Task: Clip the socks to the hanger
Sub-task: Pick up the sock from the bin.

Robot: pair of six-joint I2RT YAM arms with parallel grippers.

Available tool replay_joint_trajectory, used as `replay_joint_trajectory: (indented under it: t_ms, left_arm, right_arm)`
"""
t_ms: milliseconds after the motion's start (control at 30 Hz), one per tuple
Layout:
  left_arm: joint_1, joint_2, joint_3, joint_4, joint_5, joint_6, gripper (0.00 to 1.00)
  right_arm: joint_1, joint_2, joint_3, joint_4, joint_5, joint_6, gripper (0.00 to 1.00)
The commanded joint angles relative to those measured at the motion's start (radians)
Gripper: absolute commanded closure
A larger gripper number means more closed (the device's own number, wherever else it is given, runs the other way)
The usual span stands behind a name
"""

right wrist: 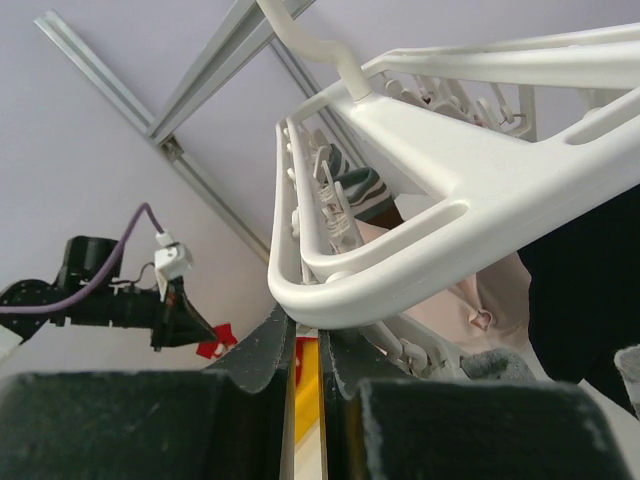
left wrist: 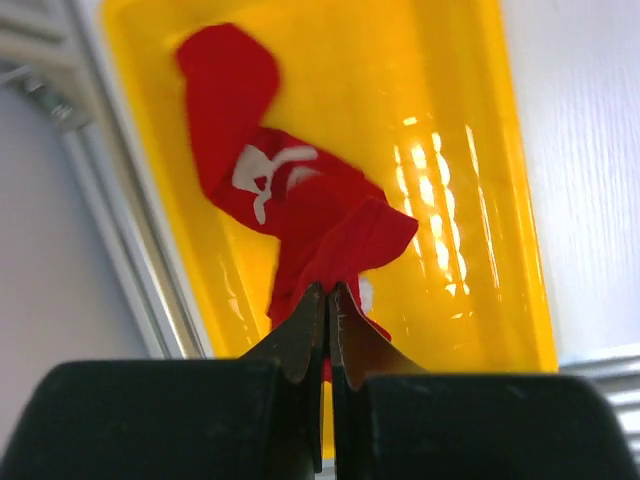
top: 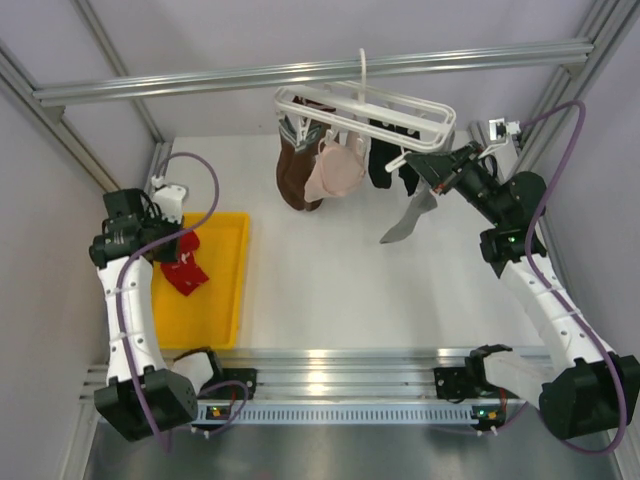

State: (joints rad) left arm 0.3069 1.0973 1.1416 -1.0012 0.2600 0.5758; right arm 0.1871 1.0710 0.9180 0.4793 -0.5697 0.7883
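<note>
A bright red sock (left wrist: 290, 190) with white markings hangs over the yellow tray (left wrist: 450, 120), and my left gripper (left wrist: 328, 290) is shut on its bunched edge. From above, the left gripper (top: 178, 245) and red sock (top: 186, 272) are over the tray's left part. The white hanger (top: 400, 105) hangs from the top rail. A grey sock (top: 408, 222) dangles below its right end. My right gripper (top: 437, 172) is at that end. In the right wrist view its tips (right wrist: 308, 325) sit just under the hanger's rim (right wrist: 450, 160), shut to a thin slit with nothing visible between them.
A dark-brown sock (top: 293, 180), a pale-pink bra (top: 335, 170) and black socks (top: 385, 155) hang from the hanger's pegs. The yellow tray (top: 225, 300) lies at the left on the white table. Aluminium rails (top: 300, 75) frame the cell.
</note>
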Motion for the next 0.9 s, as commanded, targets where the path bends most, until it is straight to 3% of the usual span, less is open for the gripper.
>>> replay_joint_trajectory:
  t_ms: [0, 133, 433, 567, 767, 833, 867]
  left_arm:
    - [0.037, -0.053, 0.085, 0.053, -0.137, -0.311, 1.0]
    - [0.04, -0.088, 0.141, 0.033, -0.293, -0.431, 1.0]
    - [0.021, 0.008, 0.02, 0.068, -0.346, -0.571, 1.0]
    - [-0.092, 0.139, -0.028, 0.146, -0.403, -0.689, 1.0]
    - [-0.247, 0.26, -0.097, 0.397, -0.444, -0.752, 1.0]
    - [-0.255, 0.332, -0.074, 0.423, -0.436, -0.764, 0.74]
    - [-0.255, 0.358, -0.053, 0.408, -0.435, -0.772, 0.68]
  right_arm:
    - [-0.012, -0.026, 0.002, 0.013, -0.047, 0.005, 1.0]
    - [-0.012, -0.022, 0.001, 0.019, -0.048, 0.009, 1.0]
    - [-0.014, -0.002, 0.008, 0.027, -0.053, 0.008, 1.0]
    - [-0.014, 0.012, 0.018, 0.027, -0.052, 0.009, 1.0]
    - [-0.014, 0.017, 0.019, 0.021, -0.045, -0.001, 1.0]
    - [-0.012, 0.017, 0.021, 0.012, -0.045, -0.006, 1.0]
    - [-0.012, 0.017, 0.022, 0.009, -0.047, -0.008, 1.0]
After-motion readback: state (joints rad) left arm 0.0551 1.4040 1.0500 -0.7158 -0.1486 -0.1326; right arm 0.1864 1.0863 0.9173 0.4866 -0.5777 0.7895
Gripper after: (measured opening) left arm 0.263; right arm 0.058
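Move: The left hand, shut on a gathered fold of the red sock, is over the yellow bin: the middle of the bin's floor lies about 18 cm below, level with it fore and aft and 2 cm to its right. The red sock trails down some 3 cm ahead, 1 cm left and 12 cm lower. The brown sock hangs about 18 cm ahead and 26 cm right at similar height. From the right hand, the bin is some 46 cm left, 7 cm back and 39 cm down. Up and to the left at first, about 6 cm and 4 cm, the left hand then turns over into a quick plunge of some 15 cm back down towards the bin floor, sweeping forward and right as it sinks. The wrist swings roughly 30 degrees counter-clockwise, and at the very end the shut fingers part about a quarter over the red sock. The right hand stays put, still gripping the hanger. ##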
